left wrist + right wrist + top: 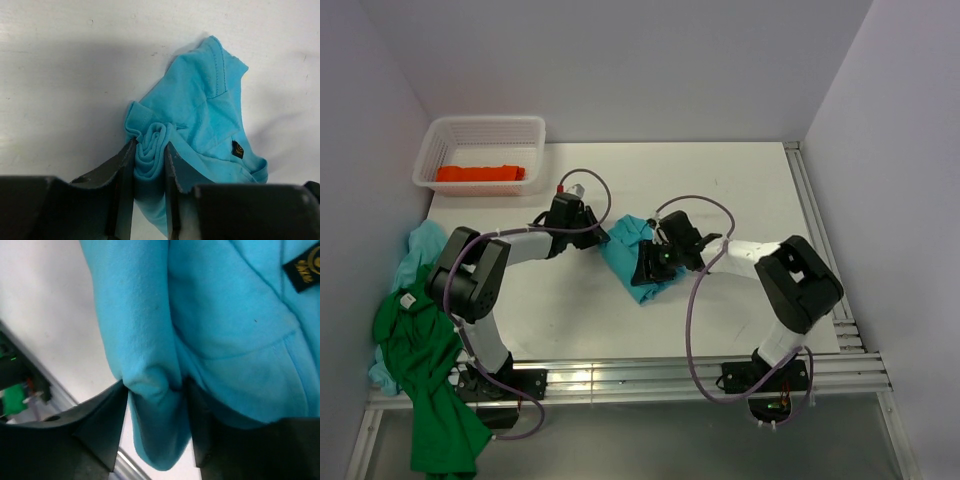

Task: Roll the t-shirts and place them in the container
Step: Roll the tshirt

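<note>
The turquoise t-shirt lies bunched in the middle of the table between my two grippers. My left gripper is shut on a rolled fold of it at its left edge; the fold sits between the fingers in the left wrist view. My right gripper is opening at its near right part; a thick fold is between the jaws. The orange t-shirt lies in the white basket. The dark green t-shirt and the pale blue t-shirt lie heaped at the left edge.
The white mesh basket stands at the back left. Metal rails run along the table's right side and near edge. Grey walls close in the back and sides. Cables loop over both arms.
</note>
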Tool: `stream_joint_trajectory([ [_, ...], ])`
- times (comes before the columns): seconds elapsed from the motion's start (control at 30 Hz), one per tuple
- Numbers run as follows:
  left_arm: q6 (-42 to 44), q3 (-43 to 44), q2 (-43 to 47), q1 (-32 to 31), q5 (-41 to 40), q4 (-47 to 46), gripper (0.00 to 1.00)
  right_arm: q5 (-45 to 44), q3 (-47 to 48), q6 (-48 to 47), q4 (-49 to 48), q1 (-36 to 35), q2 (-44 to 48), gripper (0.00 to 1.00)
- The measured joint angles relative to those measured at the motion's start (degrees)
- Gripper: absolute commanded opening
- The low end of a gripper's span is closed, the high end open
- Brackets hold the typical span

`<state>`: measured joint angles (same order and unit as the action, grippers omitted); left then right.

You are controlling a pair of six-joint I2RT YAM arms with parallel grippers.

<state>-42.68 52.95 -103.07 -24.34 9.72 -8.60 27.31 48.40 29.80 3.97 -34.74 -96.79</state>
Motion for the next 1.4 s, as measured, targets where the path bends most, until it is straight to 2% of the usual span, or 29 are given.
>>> stream_joint_trajectory([
  [0.07,0.28,0.96,0.0,-0.24,-0.11,1.64,0.0,-4.9,-0.46,0.02,1.22,-1.31,2.58,0.69],
  [0.17,1.11,2.62,0.0,-0.7,-0.07,4.48,0.0,-14.8,-0.96,-0.37,6.23,-4.37,7.23,0.76],
  [0.27,1.99,4.98,-0.15,-1.31,0.5,8.04,0.0,-26.93,1.36,-1.03,13.05,-10.03,11.17,0.78],
  [0.4,3.1,7.8,-1.11,-1.97,1.11,11.3,0.0,-42.05,9.14,-2.4,19.45,-19.91,11.26,0.81],
  [0.53,4.13,8.66,-1.29,-2.16,1.44,14.45,0.0,-52.09,16.09,-4.7,22.86,-27.28,8.79,0.84],
  [0.7,4.66,10.78,-2.32,-2.16,2.67,17.33,0.0,-64.46,25.88,-6.97,27.19,-32.11,-2.95,0.88],
  [0.9,5.18,12.11,-3.89,-2.16,4.46,18.08,0.0,-72.11,28.48,-10.25,30.05,-35.3,-15.1,0.89],
  [1.4,5.64,12.96,-4.68,-1.55,6.47,18.75,0.0,-83.8,38.82,-13.6,34.58,-35.52,-28.35,0.86],
])
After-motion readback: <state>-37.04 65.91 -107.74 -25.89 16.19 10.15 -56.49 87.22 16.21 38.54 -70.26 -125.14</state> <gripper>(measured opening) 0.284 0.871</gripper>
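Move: The t-shirt's rolled strip lies on the table between the hands. Its middle is about 4 cm left of and 3 cm ahead of the right hand, a centimetre below it; from the left hand, which pinches the far-left end, it is some 5 cm back, 5 cm to the right and 2 cm down. From the right hand, the left gripper is about 8 cm ahead and 9 cm left, the loose collar roughly 11 cm ahead and 2 cm left. The right hand, its fingers already half open around the near part of the roll, spreads them wide and comes free, dips a little right, then arcs up about 9 cm and left, and sinks again with a slight forward reach to set the open fingers astride the roll just short of the left gripper. On the way its wrist swings round by some 85 degrees, so that the fingers go from pointing left and down to forward and down, while the left hand keeps its pinch and eases right and slightly back, turning a little clockwise. ##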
